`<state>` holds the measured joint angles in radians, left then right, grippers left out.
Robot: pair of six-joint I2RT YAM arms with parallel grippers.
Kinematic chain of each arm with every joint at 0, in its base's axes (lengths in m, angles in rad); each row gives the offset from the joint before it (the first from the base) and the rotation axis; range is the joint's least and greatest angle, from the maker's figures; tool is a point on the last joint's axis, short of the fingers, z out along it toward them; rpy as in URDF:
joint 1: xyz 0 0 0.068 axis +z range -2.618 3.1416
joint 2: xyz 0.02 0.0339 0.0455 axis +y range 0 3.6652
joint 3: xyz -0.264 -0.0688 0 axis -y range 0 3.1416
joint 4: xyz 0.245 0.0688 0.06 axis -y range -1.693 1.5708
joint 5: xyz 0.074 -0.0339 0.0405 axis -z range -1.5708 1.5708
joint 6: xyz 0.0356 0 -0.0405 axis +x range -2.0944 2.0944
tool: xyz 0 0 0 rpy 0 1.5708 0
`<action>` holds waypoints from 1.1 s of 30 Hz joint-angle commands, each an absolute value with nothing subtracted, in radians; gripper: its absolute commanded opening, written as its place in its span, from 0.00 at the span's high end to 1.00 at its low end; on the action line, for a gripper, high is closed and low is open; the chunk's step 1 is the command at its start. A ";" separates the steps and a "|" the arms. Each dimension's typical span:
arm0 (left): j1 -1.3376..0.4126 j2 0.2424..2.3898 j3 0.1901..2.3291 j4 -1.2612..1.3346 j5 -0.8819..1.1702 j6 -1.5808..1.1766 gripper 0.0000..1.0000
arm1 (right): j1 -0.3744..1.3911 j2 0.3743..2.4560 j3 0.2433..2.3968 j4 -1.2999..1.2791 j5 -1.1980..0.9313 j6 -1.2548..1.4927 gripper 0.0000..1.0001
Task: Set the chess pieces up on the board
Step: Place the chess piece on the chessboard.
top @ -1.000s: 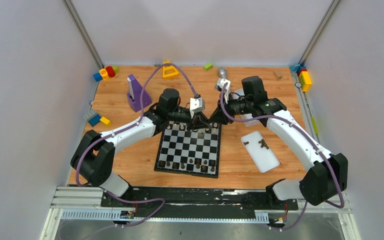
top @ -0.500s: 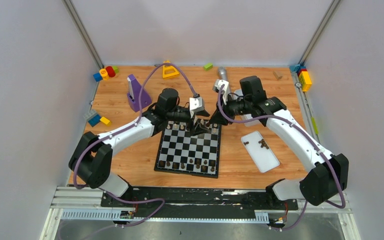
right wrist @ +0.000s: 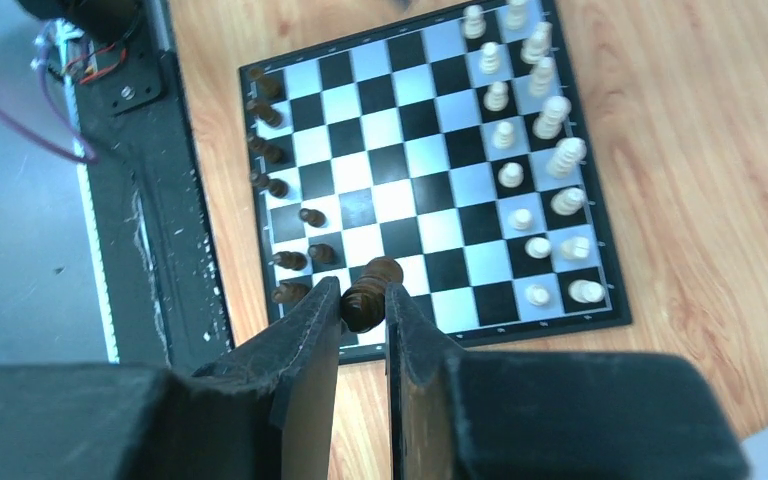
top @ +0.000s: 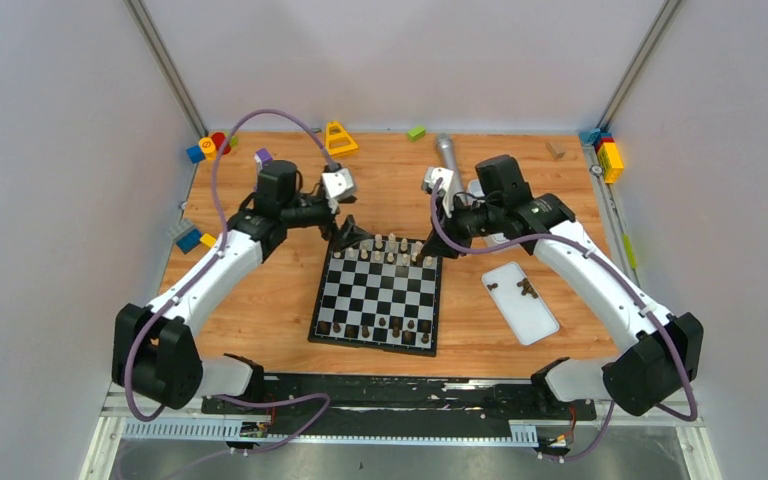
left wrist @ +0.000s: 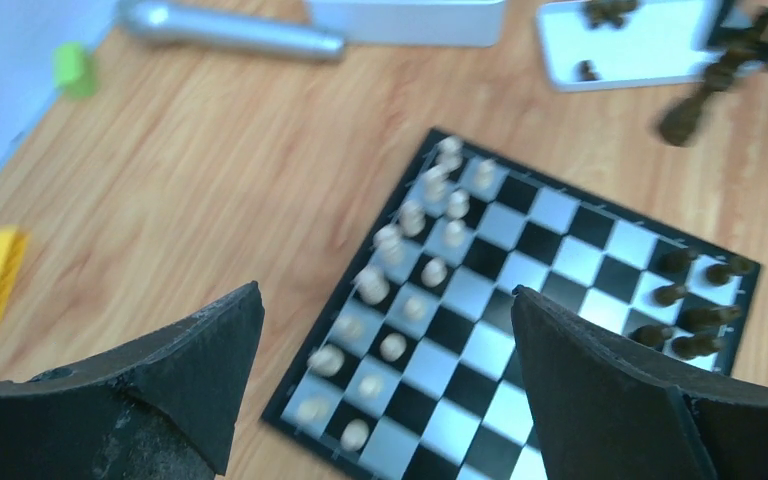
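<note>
The board (top: 376, 292) lies at the table's centre, with cream chess pieces (top: 390, 250) in its two far rows and dark ones (top: 380, 327) along its near side. My left gripper (top: 348, 236) hangs open and empty at the board's far left corner; in the left wrist view the gripper (left wrist: 385, 300) has its jaws wide apart above the cream pieces (left wrist: 400, 240). My right gripper (top: 433, 238) hovers near the far right corner. In the right wrist view this gripper (right wrist: 363, 290) is shut on a dark brown chess piece (right wrist: 366, 302), which shows blurred in the left wrist view (left wrist: 695, 105).
A white tray (top: 528, 318) with a few dark pieces (top: 527, 288) lies right of the board. A silver cylinder (top: 445, 150), a yellow block (top: 340, 138), a green block (top: 416, 131) and a purple block (top: 263, 157) sit at the back. Coloured blocks (top: 210, 147) fill both back corners.
My left gripper opened and drew back leftward from the board's far row, the arm swinging left. The right gripper stayed shut on the dark piece, barely moving.
</note>
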<state>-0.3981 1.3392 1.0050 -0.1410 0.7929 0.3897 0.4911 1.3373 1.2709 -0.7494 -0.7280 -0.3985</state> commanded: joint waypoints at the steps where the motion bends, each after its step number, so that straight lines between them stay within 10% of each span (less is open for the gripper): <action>1: -0.283 1.247 1.064 -0.278 0.716 0.393 0.00 | 0.583 1.342 1.308 -0.799 -0.717 -0.461 1.00; 33: -0.156 1.136 1.167 -0.484 0.493 0.299 0.00 | 0.970 1.698 1.316 -0.730 -0.615 -0.521 1.00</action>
<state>-0.1623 1.1652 1.1614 -0.5083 0.4877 0.3195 0.9615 1.6951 1.3342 -0.7895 -0.6243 -0.5011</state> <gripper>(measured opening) 0.997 0.211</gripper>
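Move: The dark piece already pinched in the right hand is bound for the empty near-row square, about 10 cm back, 10 cm left and 20 cm below that hand. One dark piece stands some 3 cm left of this square, another about 3 cm right of it, and a dark pawn 3 cm ahead of it. From the open left hand the square lies roughly 16 cm back, 3 cm right and 19 cm down. Right hand carries its piece 14 cm back-left, sinking 11, over the gap; left hand withdraws 13 cm leftward. ##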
